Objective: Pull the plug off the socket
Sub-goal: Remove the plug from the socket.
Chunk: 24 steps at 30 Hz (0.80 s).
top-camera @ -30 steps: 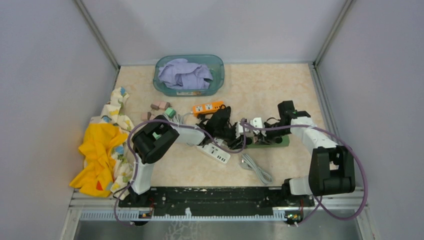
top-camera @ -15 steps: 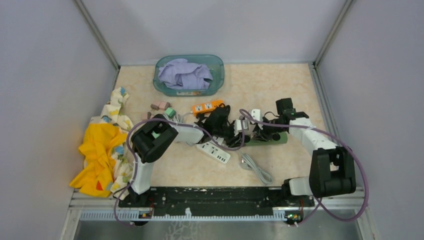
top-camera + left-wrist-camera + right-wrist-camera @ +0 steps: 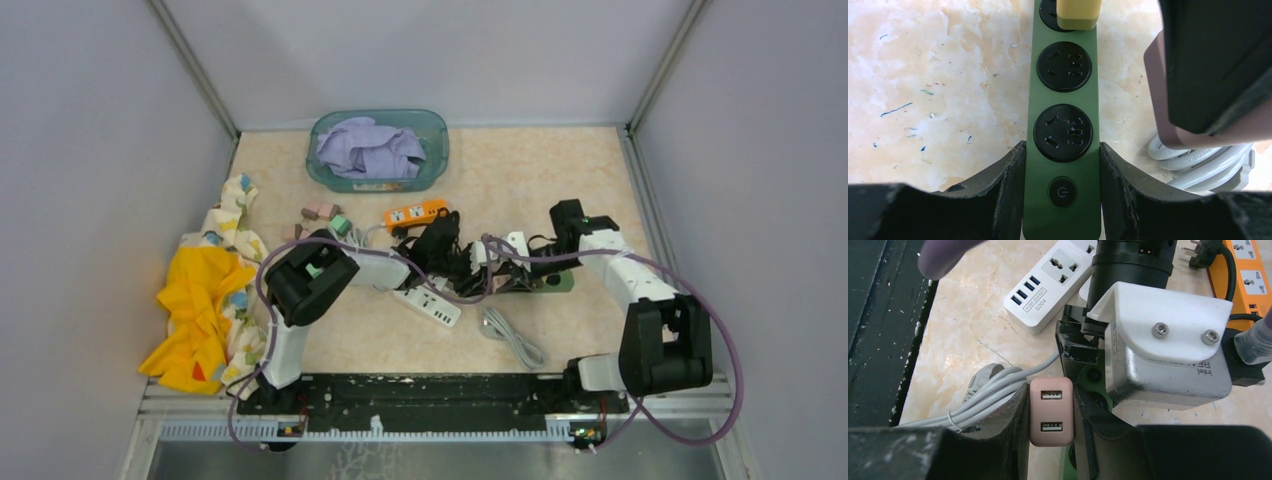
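A dark green power strip (image 3: 1063,115) lies on the table, and my left gripper (image 3: 1062,165) is shut on its switch end. Its two nearest sockets are empty, and a yellow plug (image 3: 1077,14) sits in the far one. My right gripper (image 3: 1050,400) is shut on a pink two-port USB plug (image 3: 1051,412). From the left wrist, that pink plug (image 3: 1160,100) hangs off the strip, just to its right. From above, both grippers meet over the green strip (image 3: 545,283) at mid-table.
A white power strip (image 3: 430,303) and a coiled grey cable (image 3: 510,335) lie just in front of the grippers. An orange strip (image 3: 416,213) lies behind them. A teal basket (image 3: 432,150) holds lilac cloth at the back. Yellow cloth (image 3: 205,300) is heaped at the left.
My right arm lifted and swung slightly left, then lowered a little, keeping the pink plug. The left gripper stayed shut on the green strip.
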Motion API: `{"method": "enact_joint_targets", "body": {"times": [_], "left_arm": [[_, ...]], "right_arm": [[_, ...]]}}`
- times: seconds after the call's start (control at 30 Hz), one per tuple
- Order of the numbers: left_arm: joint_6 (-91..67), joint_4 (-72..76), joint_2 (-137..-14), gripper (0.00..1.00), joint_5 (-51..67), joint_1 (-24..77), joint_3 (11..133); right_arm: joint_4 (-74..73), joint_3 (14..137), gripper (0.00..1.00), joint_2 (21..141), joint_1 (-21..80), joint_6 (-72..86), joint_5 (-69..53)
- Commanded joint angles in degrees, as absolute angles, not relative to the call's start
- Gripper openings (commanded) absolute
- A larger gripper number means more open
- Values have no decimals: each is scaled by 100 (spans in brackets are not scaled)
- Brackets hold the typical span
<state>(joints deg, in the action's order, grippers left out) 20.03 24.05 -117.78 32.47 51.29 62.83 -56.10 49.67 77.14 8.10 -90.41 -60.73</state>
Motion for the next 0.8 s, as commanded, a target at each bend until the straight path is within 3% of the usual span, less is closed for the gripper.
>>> {"method": "enact_joint_targets", "body": {"times": [0.0, 0.17, 0.33, 0.43, 0.77], "left_arm": [[1585, 2271, -11874, 18, 2914, 5150, 6178], [1227, 2829, -11335, 52, 2755, 5146, 5805], [1006, 3562, -10430, 74, 2416, 5145, 5001], [883, 3980, -9970, 78, 2279, 5148, 4375], [65, 4344, -8275, 79, 1989, 5139, 3000]], "right_arm": [[-5785, 5317, 0, 7629, 807, -9113, -6493], [-5752, 5442, 0, 7597, 720, -8671, -6377], [-6104, 5706, 0, 7684, 662, -8596, -6403], [-6265, 5801, 0, 7719, 642, -8552, -6508], [-6012, 5923, 0, 7787, 620, -7519, -6885]]}}
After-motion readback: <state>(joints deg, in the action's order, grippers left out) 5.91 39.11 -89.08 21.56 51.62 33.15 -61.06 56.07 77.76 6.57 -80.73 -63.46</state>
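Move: The left fingers still grip the green strip near its button end; the strip's middle lies about 10 cm to their right, level fore and aft and some 1 cm lower. From this hand the white socket marked S204 lies roughly 11 cm left, 4 cm back and 3 cm lower. The right hand already holds the freed pink plug; from it the green strip's middle is about 3 cm ahead, 4 cm right and 8 cm down, and the yellow plug 3 cm ahead, 8 cm right and 7 cm down. The left fingers open and let go of the green strip's two sides, then the hand pulls off leftward and up, about 8 and 7 cm, with some 4 cm back, ending open above the white socket and swung about 15 degrees counter-clockwise. Meanwhile the right hand keeps its pinch on the pink plug and lifts it roughly 3 cm farther from the strip, tipping slightly. ##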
